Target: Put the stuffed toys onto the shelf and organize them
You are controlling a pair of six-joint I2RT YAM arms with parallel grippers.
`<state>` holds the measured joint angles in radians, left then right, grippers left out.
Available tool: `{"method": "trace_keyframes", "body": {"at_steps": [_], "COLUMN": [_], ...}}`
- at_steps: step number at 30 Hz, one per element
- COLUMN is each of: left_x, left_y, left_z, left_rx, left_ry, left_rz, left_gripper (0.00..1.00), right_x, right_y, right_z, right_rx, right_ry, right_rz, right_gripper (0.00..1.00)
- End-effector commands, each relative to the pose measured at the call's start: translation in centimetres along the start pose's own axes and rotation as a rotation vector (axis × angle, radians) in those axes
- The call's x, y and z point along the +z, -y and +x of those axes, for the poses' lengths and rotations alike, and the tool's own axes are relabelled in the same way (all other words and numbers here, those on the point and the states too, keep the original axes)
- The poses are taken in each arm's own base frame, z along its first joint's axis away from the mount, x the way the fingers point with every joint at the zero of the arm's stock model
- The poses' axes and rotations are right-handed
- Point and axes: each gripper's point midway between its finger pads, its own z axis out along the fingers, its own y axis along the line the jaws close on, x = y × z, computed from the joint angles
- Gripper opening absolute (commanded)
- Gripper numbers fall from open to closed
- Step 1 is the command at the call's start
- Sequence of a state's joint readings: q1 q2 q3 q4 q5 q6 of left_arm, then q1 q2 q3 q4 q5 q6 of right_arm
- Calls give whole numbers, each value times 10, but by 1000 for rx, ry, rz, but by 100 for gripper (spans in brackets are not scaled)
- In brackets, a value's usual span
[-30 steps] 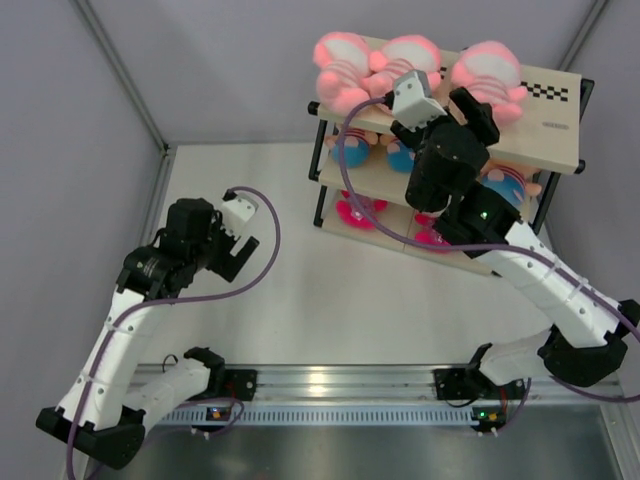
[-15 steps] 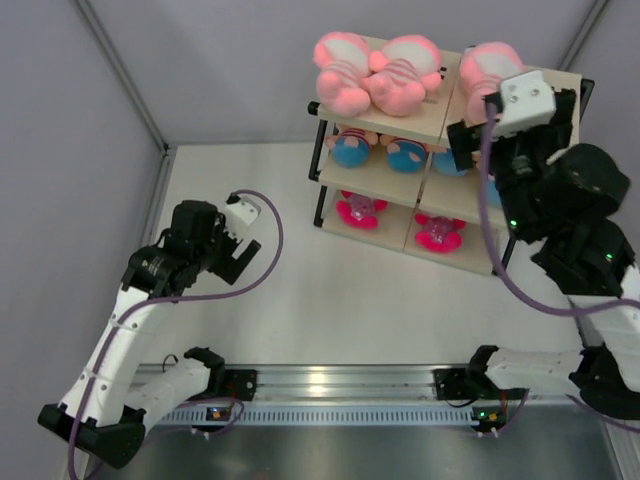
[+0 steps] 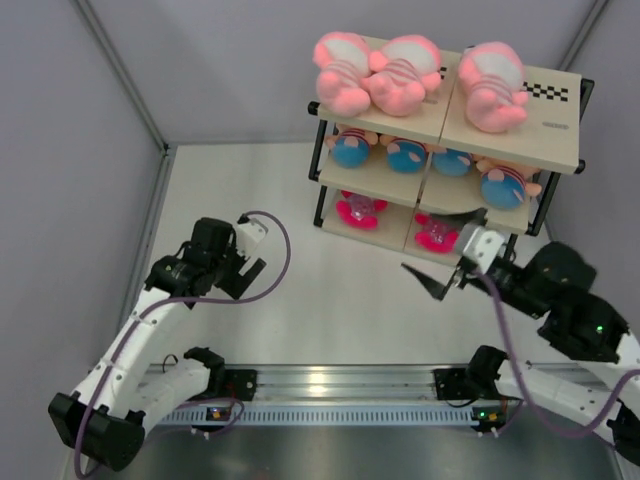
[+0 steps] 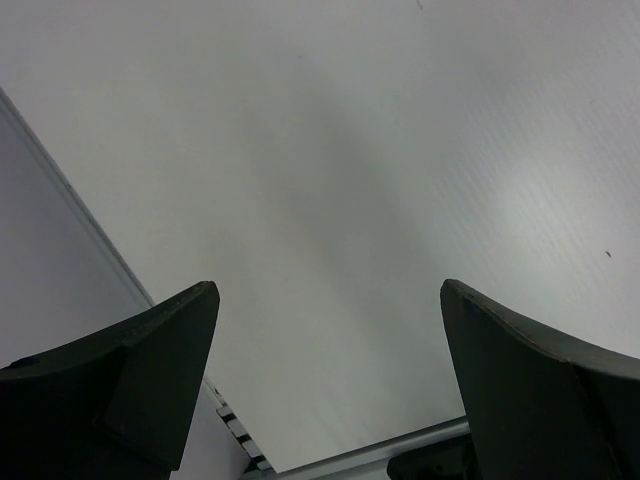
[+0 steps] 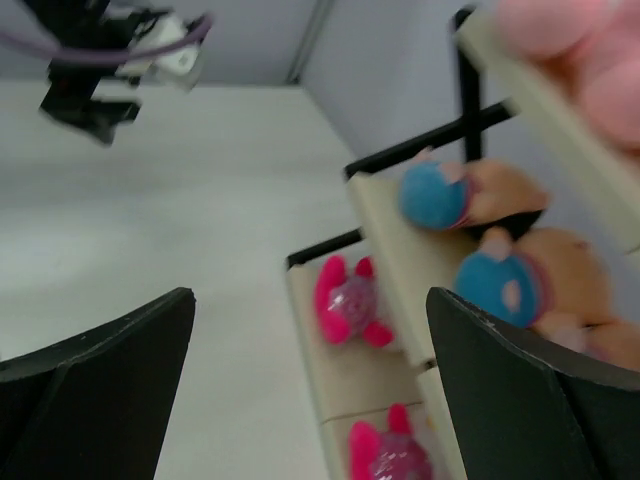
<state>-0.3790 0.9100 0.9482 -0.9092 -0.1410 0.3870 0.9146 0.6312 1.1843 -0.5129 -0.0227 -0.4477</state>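
The shelf (image 3: pixel 545 140) stands at the back right. Three pink stuffed toys (image 3: pixel 405 70) lie on its top boards. Several blue-shirted ones (image 3: pixel 405 155) fill the middle tier, and two magenta ones (image 3: pixel 360 210) sit on the bottom tier. My right gripper (image 3: pixel 443 250) swings well above the table in front of the shelf, open and empty. In its wrist view the open right gripper (image 5: pixel 310 297) frames the magenta toys (image 5: pixel 345 300) and the blue ones (image 5: pixel 500 285). My left gripper (image 3: pixel 240 270) hangs open over bare table at the left; the left wrist view shows the open, empty left gripper (image 4: pixel 330 290).
Grey walls enclose the table on the left, back and right. An aluminium rail (image 3: pixel 330 385) carrying both arm bases runs along the near edge. Purple cables (image 3: pixel 275 255) loop off each wrist. White tabletop (image 3: pixel 330 300) lies between the arms.
My right gripper let go of the third pink toy on the top board, opened fully and swung down in front of the shelf. The left arm shifted lower.
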Motion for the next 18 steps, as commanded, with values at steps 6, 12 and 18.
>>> {"method": "trace_keyframes", "body": {"at_steps": [6,12,18], "left_x": [41,60,55], "left_y": [0,11,14], "left_z": [6,11,7], "left_rx": [-32,-95,-117], "left_ry": [81,137,175], "left_rz": [-75,-67,-57], "left_gripper": [99,99,99], "right_x": [2,16,17], "right_y": [-75,-76,-89], "right_z": [98,187,252], "right_rx": [284,637,628], "right_ry": [85,-12,-115], "right_rz": [-51,222,312], "right_gripper": [99,99,99]}}
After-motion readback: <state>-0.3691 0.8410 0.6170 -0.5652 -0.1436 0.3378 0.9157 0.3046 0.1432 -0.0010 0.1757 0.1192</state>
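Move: Ahead of the empty right hand by about 22 cm, 11 cm to its right and 6 cm higher, lies the pink stuffed toy last set on the top shelf; another pink toy sits about 23 cm ahead, 6 cm left, equally high. Far below, 34 cm down on the bottom shelf, are a near magenta toy 22 cm ahead, 8 cm right, and a far one 28 cm ahead, 12 cm left. From the left hand the last-placed toy is some 15 cm ahead, 48 cm right, 30 cm up. Dropping fast and almost straight down in front of the shelf, the empty right hand sinks about 29 cm away from the top-shelf toys towards the bare table, its level fingers tipping down some 30 degrees and staying wide open. The open left hand also sinks over empty table, nearly 8 cm, then starts back up by about 1 cm; neither hand touches anything. ##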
